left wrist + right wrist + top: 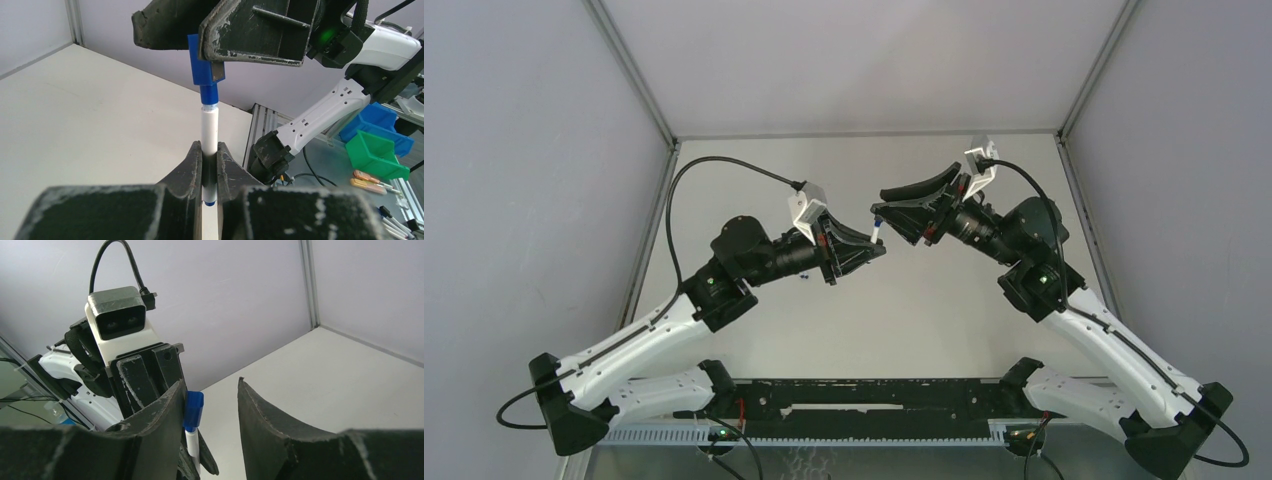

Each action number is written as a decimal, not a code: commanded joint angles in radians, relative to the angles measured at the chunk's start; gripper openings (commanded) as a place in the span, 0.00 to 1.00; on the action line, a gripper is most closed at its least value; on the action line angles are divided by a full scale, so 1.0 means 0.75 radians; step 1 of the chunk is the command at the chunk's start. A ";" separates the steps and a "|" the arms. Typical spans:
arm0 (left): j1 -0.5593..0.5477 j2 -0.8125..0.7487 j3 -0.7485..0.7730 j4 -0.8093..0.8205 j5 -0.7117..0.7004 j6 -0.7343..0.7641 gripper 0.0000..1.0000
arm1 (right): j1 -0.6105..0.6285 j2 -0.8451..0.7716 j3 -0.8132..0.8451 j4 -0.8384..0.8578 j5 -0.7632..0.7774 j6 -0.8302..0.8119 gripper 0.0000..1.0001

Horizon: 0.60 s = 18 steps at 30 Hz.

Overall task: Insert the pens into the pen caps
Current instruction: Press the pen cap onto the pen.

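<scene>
My left gripper (210,147) is shut on a white pen (210,125) and holds it upright above the table. A dark blue pen cap (206,62) sits over the pen's upper end, with a short blue neck showing below it. My right gripper (210,382) is open around the pen cap (194,410), which rests against the left finger (165,415) only; a wide gap separates it from the other finger. From above, the two grippers meet tip to tip at mid-table, with the pen (877,232) between them.
A small blue item (806,277) lies on the table under the left arm. Beyond the table's edge stand a blue bin (380,122) and a green bin (375,150), with loose tools (370,180) nearby. Grey walls enclose the table (844,330).
</scene>
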 commanded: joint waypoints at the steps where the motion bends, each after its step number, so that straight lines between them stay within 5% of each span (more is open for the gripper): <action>1: 0.005 -0.029 0.037 0.039 0.007 0.030 0.00 | 0.007 -0.001 0.060 0.045 -0.038 0.029 0.47; 18: 0.004 -0.036 0.030 0.027 -0.032 0.026 0.00 | 0.020 0.018 0.061 0.042 -0.151 -0.006 0.15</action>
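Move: The blue cap already sits on top of the pen that my left hand holds. From my right hand it is about 1 cm back and 1 cm left, level with the fingertips, between my open fingers and close to the rear one. The pen's middle is roughly 3 cm back, 1 cm left and 4 cm below my right hand. From my left hand the cap is some 5 cm up and 3 cm forward, straight in line sideways. I close my right fingers from about half open until they pinch the blue cap from both sides, the grip effort rising as they meet it. Meanwhile I ease that hand about 1.5 cm back and 1 cm left onto the cap, turning it some 5 degrees counter-clockwise. My left hand keeps its pinch on the pen and sinks about half a centimetre. ##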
